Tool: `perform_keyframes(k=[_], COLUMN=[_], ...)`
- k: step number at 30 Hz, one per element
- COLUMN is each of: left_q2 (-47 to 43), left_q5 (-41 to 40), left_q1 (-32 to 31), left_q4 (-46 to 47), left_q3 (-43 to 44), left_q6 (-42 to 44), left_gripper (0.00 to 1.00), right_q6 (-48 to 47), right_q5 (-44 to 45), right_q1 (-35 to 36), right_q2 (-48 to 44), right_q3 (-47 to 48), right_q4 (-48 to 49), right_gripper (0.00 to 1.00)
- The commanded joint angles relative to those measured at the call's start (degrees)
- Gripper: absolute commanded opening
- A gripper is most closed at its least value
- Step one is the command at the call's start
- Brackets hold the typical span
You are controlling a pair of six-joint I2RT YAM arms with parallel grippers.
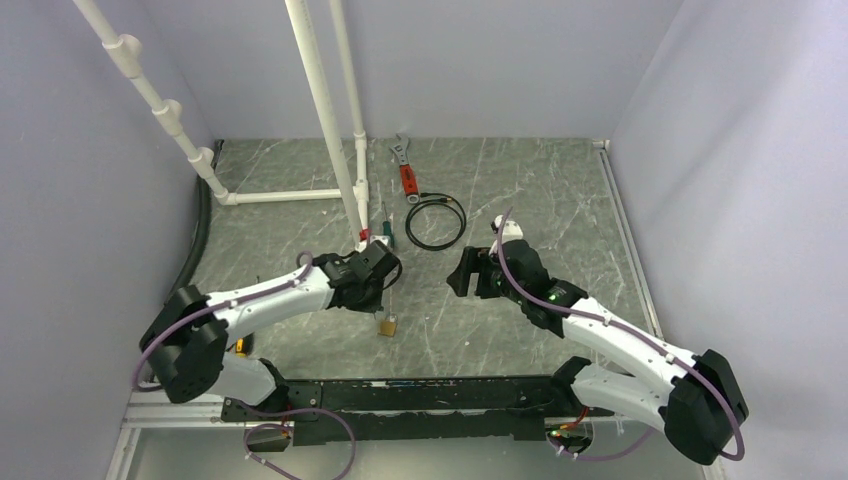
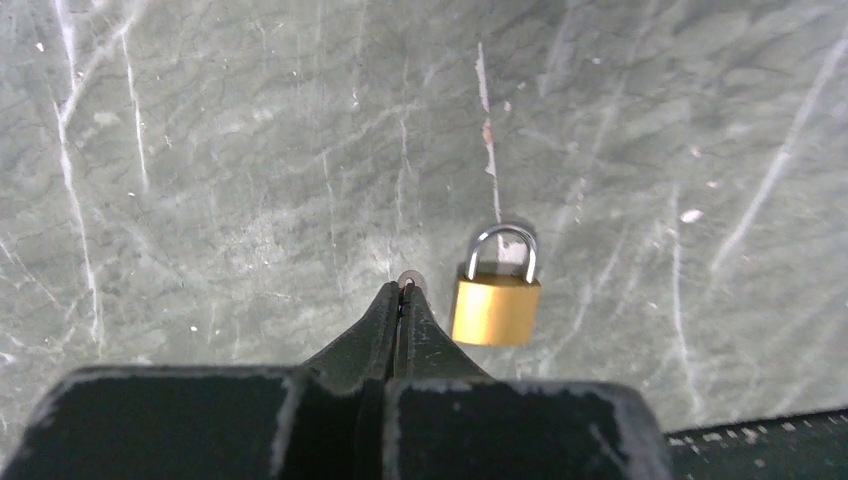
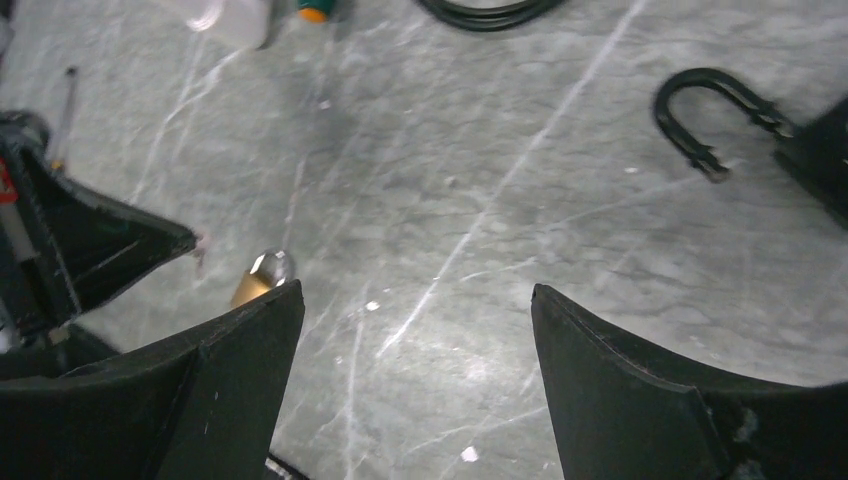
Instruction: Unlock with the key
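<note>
A small brass padlock [image 2: 495, 305] lies flat on the grey marbled table [image 2: 250, 150], silver shackle pointing away; it also shows as the padlock [image 1: 387, 326] and as the padlock [image 3: 258, 277]. My left gripper [image 2: 405, 292] is shut just to the left of it, tips down at the table. A small round greyish bit of the key [image 2: 411, 279] pokes out between the tips; the rest of it is hidden. From above, the left gripper [image 1: 388, 288] hangs just above the padlock. My right gripper [image 3: 415, 295] stands open over bare table, with nothing between its fingers, to the right of the padlock.
A black U-shaped shackle [image 3: 700, 110] lies near my right gripper. At the back lie a coiled black cable [image 1: 435, 222], a red-handled wrench [image 1: 404, 165] and a green-handled screwdriver [image 1: 384, 226]. White pipes [image 1: 325, 110] rise at the back left. Walls enclose the table.
</note>
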Motion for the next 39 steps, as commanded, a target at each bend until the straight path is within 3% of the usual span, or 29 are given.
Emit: perform_keyframes(k=[1,7,10,16,21,25,39], left_q2=[-6.61,-15.00,-21.44,-33.45,-37.68,-39.15,-41.36], left_q5=[2.08,7.12,13.58,17.90,16.75,16.89,15.40], left_q1=[-0.38,-0.37,-0.37,-0.33,-0.33,-0.36,-0.36], left_q4=[-1.66,-0.48,6.88,14.61,16.74,18.24,19.32], left_q3=[0.85,-0.21,-4.22,-9.56,-11.63,-12.58,-14.93], left_q6=[0.61,2.17,4.40,4.45,3.44,2.60,0.43], left_gripper=[0.00,0.00,0.00,0.00,0.00,0.00,0.00], right_q6=[-3.05,-1.22,1.73,9.85,18.01,19.84,24.29], right_q5=[-11.58,-26.33,-32.30,-38.89,-37.93,-33.83,-32.64], right_q1=[0.35,0.76,1.58,2.87,6.97,10.06,13.90], right_q2=[-2.55,-3.11,-3.73,-2.26,3.02,6.99,17.92], right_q3=[0.72,-0.76,-2.94,-6.75,-9.09,-8.33,-5.41], right_q4=[7.58,17.35,25.22,39.93,52.60,54.34,61.80], right_gripper=[0.86,0.84,0.82,0.75,0.70,0.63,0.46])
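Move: The left hand already pinches the small key, about 4 cm above the table. From the open right hand, the key is some 18 cm left, 3 cm back and 6 cm lower. The brass padlock lies about 4 cm right and 2 cm back of the key. The green screwdriver is some 18 cm farther out than the key and 2 cm right of it; the black lock is 9 cm ahead and 10 cm right of the right hand, on the table. Rising about 13 cm with a little drift back and right, the left hand keeps the key pinched and swings its fingertips round to the right. The right hand sweeps left and back, some 18 cm in all, first climbing and then sinking slightly, turning counter-clockwise and tipping its fingers left towards the key while partly closing them, without yet touching the key. ##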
